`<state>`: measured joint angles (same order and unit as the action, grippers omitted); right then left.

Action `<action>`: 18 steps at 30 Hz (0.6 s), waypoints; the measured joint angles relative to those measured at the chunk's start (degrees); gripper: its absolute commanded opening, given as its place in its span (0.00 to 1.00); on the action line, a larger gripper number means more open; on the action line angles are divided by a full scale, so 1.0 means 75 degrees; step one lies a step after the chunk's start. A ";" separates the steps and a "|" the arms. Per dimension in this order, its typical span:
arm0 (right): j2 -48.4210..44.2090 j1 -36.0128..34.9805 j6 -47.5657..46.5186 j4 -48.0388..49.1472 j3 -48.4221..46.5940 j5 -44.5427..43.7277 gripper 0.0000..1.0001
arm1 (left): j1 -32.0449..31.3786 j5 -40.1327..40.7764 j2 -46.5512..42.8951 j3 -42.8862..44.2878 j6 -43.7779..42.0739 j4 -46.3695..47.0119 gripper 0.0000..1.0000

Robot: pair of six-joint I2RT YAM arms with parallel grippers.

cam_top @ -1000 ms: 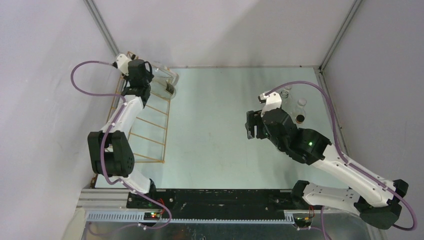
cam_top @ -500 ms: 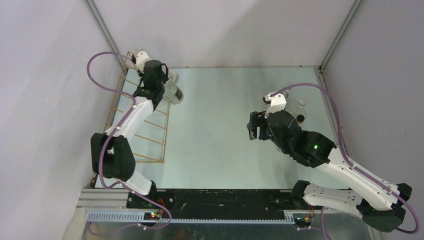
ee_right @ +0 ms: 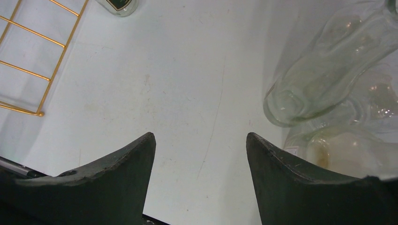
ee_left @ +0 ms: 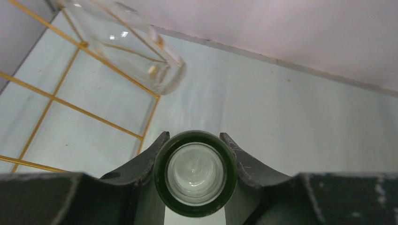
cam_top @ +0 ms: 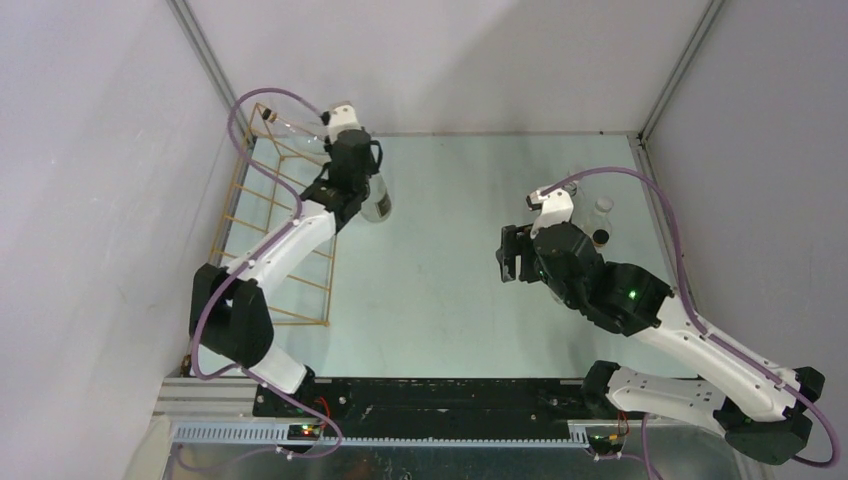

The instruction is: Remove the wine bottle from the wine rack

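The wine bottle [cam_top: 377, 200], clear glass with a dark green mouth [ee_left: 195, 173], hangs neck-up in my left gripper [cam_top: 360, 186], which is shut on its neck. It is over the table just right of the wine rack [cam_top: 283, 238], a gold wire frame [ee_left: 56, 101] lying along the left wall. In the right wrist view the bottle's base [ee_right: 119, 4] shows at the top left, past the rack's corner [ee_right: 40, 61]. My right gripper [cam_top: 510, 255] stands open over bare table at centre right, nothing between its fingers [ee_right: 119, 173].
A second clear bottle [ee_left: 126, 47] lies on the rack's far end [cam_top: 295, 128]. Several clear glass bottles [cam_top: 598, 218] stand at the back right, close beside the right gripper [ee_right: 324, 75]. Grey walls close the table in on three sides.
My left arm has swung right from the rack's far end, carrying the bottle off the rack and out over the table. The right arm has barely shifted.
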<state>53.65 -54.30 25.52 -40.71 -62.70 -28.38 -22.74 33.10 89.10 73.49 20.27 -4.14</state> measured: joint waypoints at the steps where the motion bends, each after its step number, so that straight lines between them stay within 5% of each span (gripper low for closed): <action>1: -0.0012 0.0000 -0.0003 -0.0029 0.0003 -0.0020 0.74 | -0.0157 0.0006 -0.0009 0.0000 -0.0093 0.0012 0.00; 18: -0.0752 0.0000 -0.0315 -0.0277 0.0280 -0.0367 0.75 | -0.3383 0.0020 -0.0813 -0.0341 -0.0740 0.0000 0.00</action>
<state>48.01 -54.30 23.16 -42.78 -60.60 -31.14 -48.12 33.26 83.00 70.94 14.72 -4.14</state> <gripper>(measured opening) 0.743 0.416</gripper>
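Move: The left gripper already holds the wine bottle by its neck. The open mid-table spot where it is to be set down lies about 25 cm to its right, 23 cm back and some 27 cm below. The last bottle on the rack sits some 8 cm ahead and 12 cm to the left, about 12 cm lower; the rack's middle is roughly 10 cm back and 20 cm left. From the right gripper, that spot is about 9 cm to the left, level fore-and-aft, and some 27 cm down. Swing the left gripper, bottle still pinched by the neck and hanging base-down, to the right by about 17 cm and back towards the robot, away from the rack and towards the open mid-table. Turn the hand clockwise some 25 degrees on the way, lifting slightly, and keep the fingers shut on the neck. Let the open right gripper drift a little to the right, away from that spot. ##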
